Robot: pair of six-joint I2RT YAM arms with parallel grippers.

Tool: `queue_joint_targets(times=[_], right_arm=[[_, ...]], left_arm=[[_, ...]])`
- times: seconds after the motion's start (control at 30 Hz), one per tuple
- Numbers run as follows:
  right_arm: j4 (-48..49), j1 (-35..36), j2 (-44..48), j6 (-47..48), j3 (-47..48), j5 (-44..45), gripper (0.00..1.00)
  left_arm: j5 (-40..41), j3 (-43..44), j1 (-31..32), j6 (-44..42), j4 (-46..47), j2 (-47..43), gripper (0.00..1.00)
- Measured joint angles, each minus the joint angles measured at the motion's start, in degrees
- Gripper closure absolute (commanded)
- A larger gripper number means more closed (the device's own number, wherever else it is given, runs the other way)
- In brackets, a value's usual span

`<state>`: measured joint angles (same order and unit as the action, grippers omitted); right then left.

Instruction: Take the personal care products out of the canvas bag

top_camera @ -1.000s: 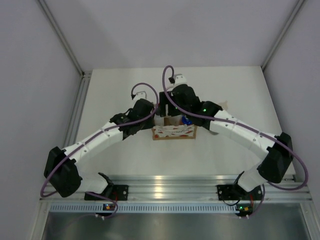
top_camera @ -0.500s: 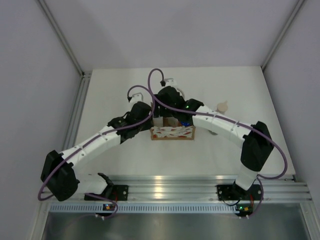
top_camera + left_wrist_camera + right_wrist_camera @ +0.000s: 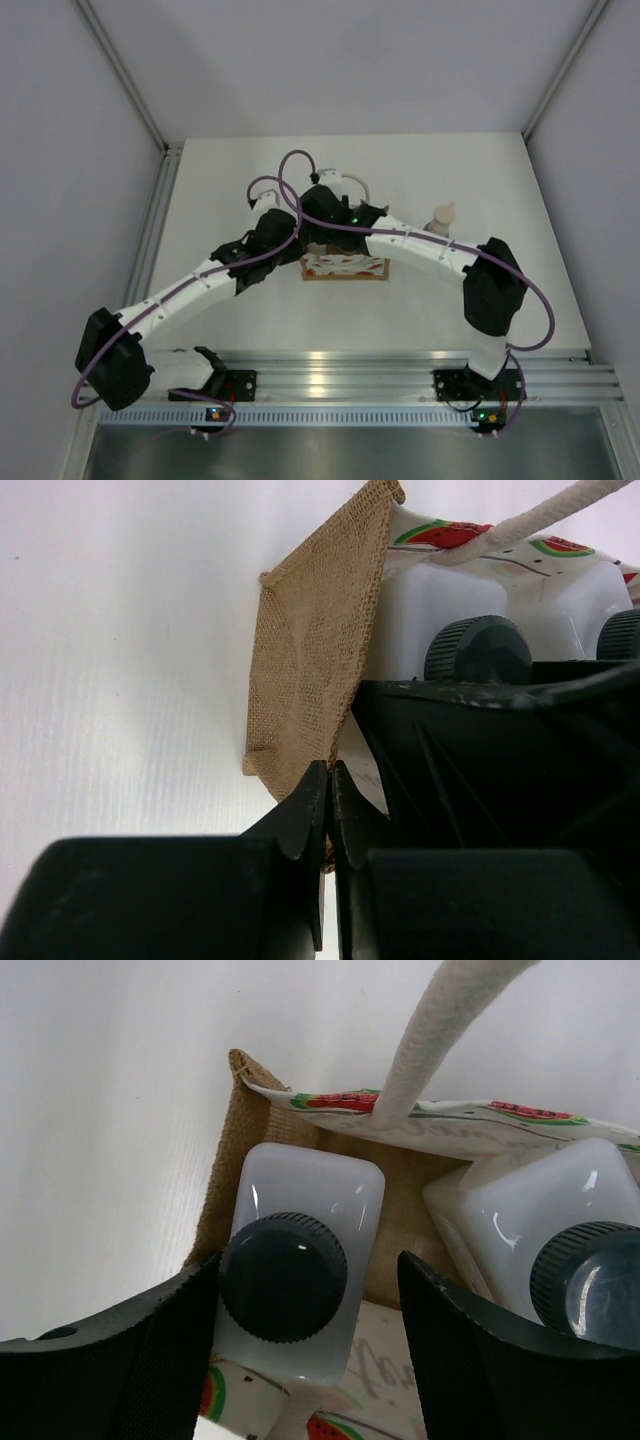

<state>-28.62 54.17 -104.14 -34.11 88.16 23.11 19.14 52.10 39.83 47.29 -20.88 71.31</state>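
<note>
The canvas bag (image 3: 345, 267) stands mid-table, tan with a watermelon-print band (image 3: 330, 1100) and cream handle (image 3: 440, 1030). My left gripper (image 3: 330, 785) is shut on the burlap edge of the bag's end wall (image 3: 310, 650). My right gripper (image 3: 310, 1330) hangs open over the bag, its fingers (image 3: 150, 1360) on either side of a white bottle with a dark grey cap (image 3: 285, 1275). The left pad is close against the cap and the right pad stands apart. A second white bottle (image 3: 585, 1270) stands beside it in the bag. Both caps (image 3: 478, 648) also show in the left wrist view.
A grey-green bottle with a beige cap (image 3: 441, 217) stands on the table to the right of the bag. Both arms meet at the bag's left end. White walls close in the table (image 3: 250, 170) on the left, back and right.
The right arm swung left over the bag, uncovering the grey-green bottle standing on the table. The left gripper closed on the bag's edge. The right jaws narrowed slightly.
</note>
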Motion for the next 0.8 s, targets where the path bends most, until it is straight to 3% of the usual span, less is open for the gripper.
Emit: queue_joint_targets(times=[0.3,0.6,0.7,0.8], right_arm=[[-2.0,0.0,-4.5,-0.4,2.7,3.8,0.43],[-3.2,0.0,-9.1,-0.5,5.7,5.9,0.43],[-3.3,0.1,-9.6,-0.5,5.8,6.7,0.47],[-3.4,0.1,-10.1,-0.5,6.2,7.4,0.60]], left_arm=[[0.0,-1.4,0.0,1.1,1.0,-1.1,1.00],[-0.1,-2.1,0.0,1.3,1.6,-1.7,1.00],[-0.2,-2.1,-0.1,1.3,1.6,-1.7,1.00],[-0.2,-2.1,-0.1,1.3,1.6,-1.7,1.00]])
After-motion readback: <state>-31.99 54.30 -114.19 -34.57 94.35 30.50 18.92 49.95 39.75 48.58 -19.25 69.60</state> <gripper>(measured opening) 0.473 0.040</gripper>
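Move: The white bottle with the black cap in the bag's left end has its middle about 3 cm ahead of the right hand and some 8 cm below, already lined up between the open fingers. The bag's left wall runs about 3 cm to the left of that bottle, and the second white bottle stands roughly 7 cm to the right of it. From the left hand, the first bottle is some 6 cm ahead, 4 cm to the right and 8 cm below. Sink the right gripper about 4 cm into the bag's left end, easing some 2 cm forward, so one finger slides between the left wall and the white bottle and the other down its right side. Roll its left side down slightly and narrow the fingers until they touch the bottle's flanks. Keep the left gripper still, pinching the left wall's edge. ##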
